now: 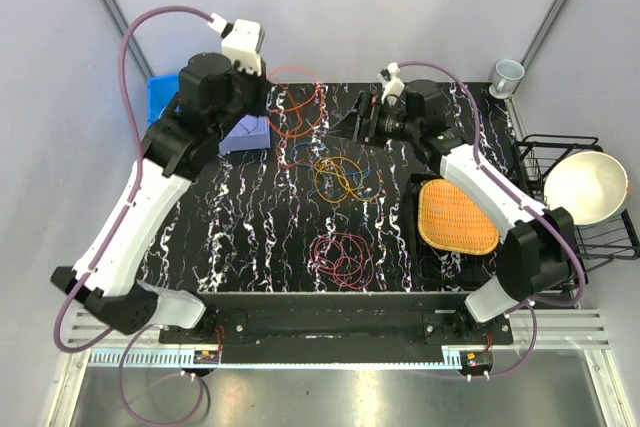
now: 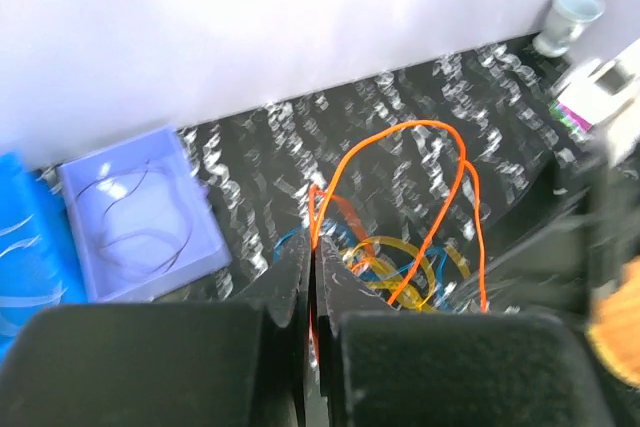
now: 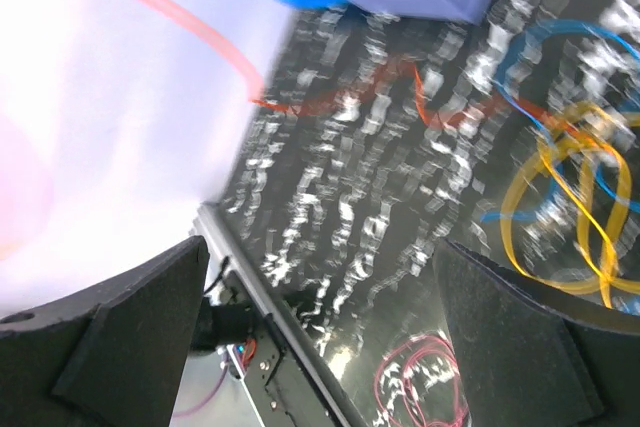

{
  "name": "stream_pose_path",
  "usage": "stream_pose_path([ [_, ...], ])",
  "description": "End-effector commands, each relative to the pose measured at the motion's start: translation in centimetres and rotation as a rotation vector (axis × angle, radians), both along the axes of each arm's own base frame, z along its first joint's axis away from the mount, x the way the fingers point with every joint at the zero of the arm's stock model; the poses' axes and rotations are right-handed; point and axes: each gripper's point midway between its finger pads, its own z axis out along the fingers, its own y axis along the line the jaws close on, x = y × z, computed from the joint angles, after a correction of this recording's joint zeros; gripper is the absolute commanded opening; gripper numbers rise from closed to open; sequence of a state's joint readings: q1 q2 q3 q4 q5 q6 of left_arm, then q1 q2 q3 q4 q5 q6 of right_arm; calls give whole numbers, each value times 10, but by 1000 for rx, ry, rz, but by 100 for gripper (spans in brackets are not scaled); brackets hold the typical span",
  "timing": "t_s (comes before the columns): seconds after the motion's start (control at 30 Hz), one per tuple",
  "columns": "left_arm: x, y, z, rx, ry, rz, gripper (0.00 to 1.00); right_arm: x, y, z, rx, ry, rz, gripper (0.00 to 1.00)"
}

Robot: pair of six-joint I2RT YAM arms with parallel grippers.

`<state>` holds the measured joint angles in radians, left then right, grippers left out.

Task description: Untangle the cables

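My left gripper [image 2: 313, 252] is shut on the orange cable [image 2: 440, 127], which rises from the tips in a tall loop. In the top view this gripper [image 1: 266, 75] is at the back of the mat, with the orange cable [image 1: 297, 107] hanging below it in loops. Yellow cable [image 1: 340, 179] and blue cable [image 2: 285, 240] lie tangled mid-mat. The magenta cable [image 1: 343, 257] lies apart, nearer the front. A thin dark cable [image 2: 150, 237] rests in the lavender tray [image 2: 120, 257]. My right gripper [image 1: 348, 123] stands open and holds nothing, right of the orange loops; in its own view [image 3: 330, 347] the mat shows between its fingers.
A blue bin [image 1: 160, 97] stands left of the lavender tray [image 1: 247, 135]. An orange woven dish [image 1: 457, 215] lies on the mat's right side. Beyond it stands a wire rack [image 1: 540, 152] holding a bowl [image 1: 585, 187]. A cup [image 1: 507, 74] is at the back right.
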<state>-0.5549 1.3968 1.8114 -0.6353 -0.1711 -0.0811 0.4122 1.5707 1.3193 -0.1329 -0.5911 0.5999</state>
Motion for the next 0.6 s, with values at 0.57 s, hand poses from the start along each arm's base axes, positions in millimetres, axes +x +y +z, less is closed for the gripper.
stream_pose_path([
  [0.57, -85, -46, -113, -40, 224, -561, 0, -67, 42, 64, 56, -427, 452, 94],
])
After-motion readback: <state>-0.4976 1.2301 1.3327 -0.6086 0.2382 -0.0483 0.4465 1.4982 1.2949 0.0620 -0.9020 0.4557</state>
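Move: Between the two hands, the orange cable's raised loop is already held by the shut left fingers; it spreads some 4 cm to the left hand's right, 3 cm ahead and 6 cm below. From the open right hand it lies about 8 cm left, 3 cm ahead and 10 cm higher. The yellow cable is on the table roughly 1 cm ahead of the right hand, straight below by 26 cm; the pink cable lies 20 cm back and 26 cm down. Bringing the held orange cable down about 14 cm and some 6 cm back, the left hand tips nose-down, then swings clockwise and eases right towards the right gripper, fingers still shut. The right hand rises and backs off about 6 cm each way, drifts left, and turns some 20 degrees counter-clockwise while tipping up, bringing its wide-open fingers up to the hanging loop. ##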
